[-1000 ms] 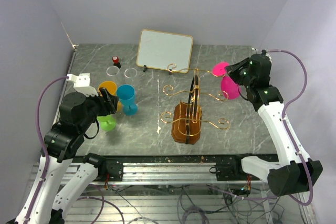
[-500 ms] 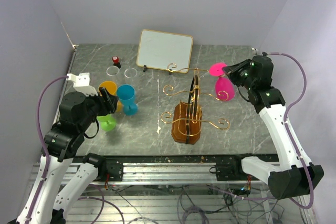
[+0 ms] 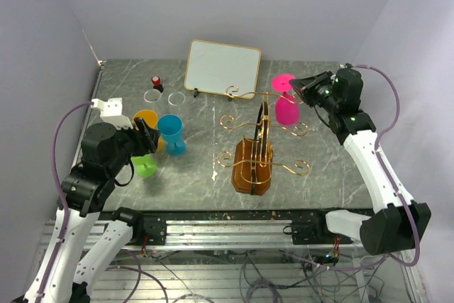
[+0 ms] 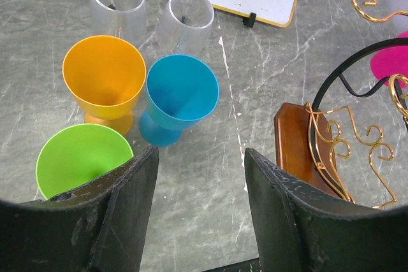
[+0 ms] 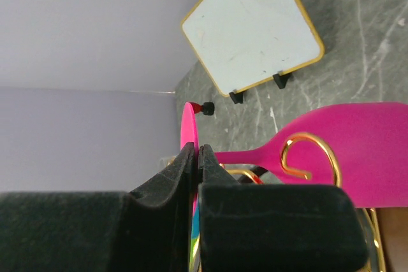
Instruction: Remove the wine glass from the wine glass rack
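Observation:
The wine glass (image 3: 286, 111) is bright pink and hangs bowl-down beside the upper right gold arm of the wine glass rack (image 3: 253, 162), a brown wooden stand with curled gold wires. My right gripper (image 3: 301, 89) is shut on the glass's flat foot. The right wrist view shows the gripper (image 5: 198, 151) pinching that thin disc edge-on. There, a gold scroll (image 5: 310, 139) crosses in front of the pink bowl (image 5: 363, 157). My left gripper (image 4: 199, 157) is open above the cups left of the rack (image 4: 299, 151), holding nothing.
Green (image 3: 145, 167), orange (image 3: 145, 118) and blue (image 3: 171, 133) cups stand close under the left arm. Two clear tumblers (image 3: 152, 95) and a small red-topped item (image 3: 156, 81) sit behind them. A white framed board (image 3: 223, 67) leans at the back.
My right gripper has carried the pink glass leftward and slightly back, from beyond the rack's right side to its upper right gold arm. The left arm has stayed put.

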Motion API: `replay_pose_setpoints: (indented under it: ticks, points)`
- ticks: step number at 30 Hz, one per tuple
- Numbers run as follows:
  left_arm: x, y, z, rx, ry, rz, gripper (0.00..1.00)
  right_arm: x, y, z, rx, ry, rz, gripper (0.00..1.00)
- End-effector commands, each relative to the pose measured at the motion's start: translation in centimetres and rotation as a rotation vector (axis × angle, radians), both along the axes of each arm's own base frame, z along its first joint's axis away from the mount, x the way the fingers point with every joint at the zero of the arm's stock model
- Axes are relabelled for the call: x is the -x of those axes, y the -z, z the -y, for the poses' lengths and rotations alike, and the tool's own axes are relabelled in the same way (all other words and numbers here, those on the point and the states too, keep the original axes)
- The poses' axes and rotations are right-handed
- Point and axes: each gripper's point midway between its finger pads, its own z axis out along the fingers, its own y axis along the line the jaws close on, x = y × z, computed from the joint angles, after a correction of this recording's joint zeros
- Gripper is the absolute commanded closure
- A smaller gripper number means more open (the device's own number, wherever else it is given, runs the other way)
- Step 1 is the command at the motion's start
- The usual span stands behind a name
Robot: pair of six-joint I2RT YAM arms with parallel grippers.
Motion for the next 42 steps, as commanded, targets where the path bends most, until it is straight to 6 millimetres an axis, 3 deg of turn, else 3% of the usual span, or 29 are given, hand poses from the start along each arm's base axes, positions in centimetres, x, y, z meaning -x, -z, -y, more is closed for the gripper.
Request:
replay_pose_setpoints:
  ticks: [1,7,13,19,23,32,37,42]
  points:
    - [-0.4,-0.8,0.1,0.010,0.010,0.044,0.33,-1.9,-1.6,-1.1,-0.110,-0.032,0.074,1.00]
    - [-0.4,-0.9,0.1,0.010,0.008,0.046,0.33,-3.7,-3.4,-1.0,-0.155,-0.025,0.158,1.00]
    - [-0.2,-1.1,-0.1,0.012,0.002,0.055,0.33,-2.8,-6.8,-1.6,-0.114,-0.105,0.313,1.00]
    - [-0.4,-0.8,0.1,0.009,0.009,0.042,0.34,0.7,-10.8,-3.5,-0.099,-0.269,0.482,1.00]
    - [-0.6,-0.6,0.1,0.009,0.009,0.033,0.34,3.1,-12.5,-4.3,-0.098,-0.348,0.534,1.00]
    - [-1.0,-0.3,0.1,0.008,0.007,0.024,0.34,10.5,-16.2,-4.9,-0.121,-0.463,0.646,1.00]
    - [-1.4,0.2,0.7,0.003,0.036,-0.003,0.34,13.7,-16.6,-4.6,-0.101,-0.470,0.667,1.00]
    - [-1.6,0.4,1.7,0.005,0.090,-0.019,0.34,15.2,-15.1,-3.9,-0.064,-0.433,0.629,1.00]
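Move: The right hand already pinches the rim of the pink wine glass's foot. The upside-down glass's middle lies some 9 cm below that hand and 2 cm to its left, level fore and aft. The rack's far right hook is about 4 cm back, 1 cm right and 4 cm below; the rack's middle is roughly 14 cm back, 9 cm left and 15 cm down. From the idle left hand, the glass is about 16 cm ahead, 37 cm right and 6 cm lower. Keeping its shut pinch on the foot of the pink wine glass, the right hand first eases the glass about 3.5 cm farther forward past the rack's far right hook, with a slight drift left. It then climbs and swings back towards the robot, rising about 17 cm and ending some 14 cm behind where it began, while the fingers tilt upward by around 40 degrees and the hand turns counter-clockwise, so that the bowl swings forward. ##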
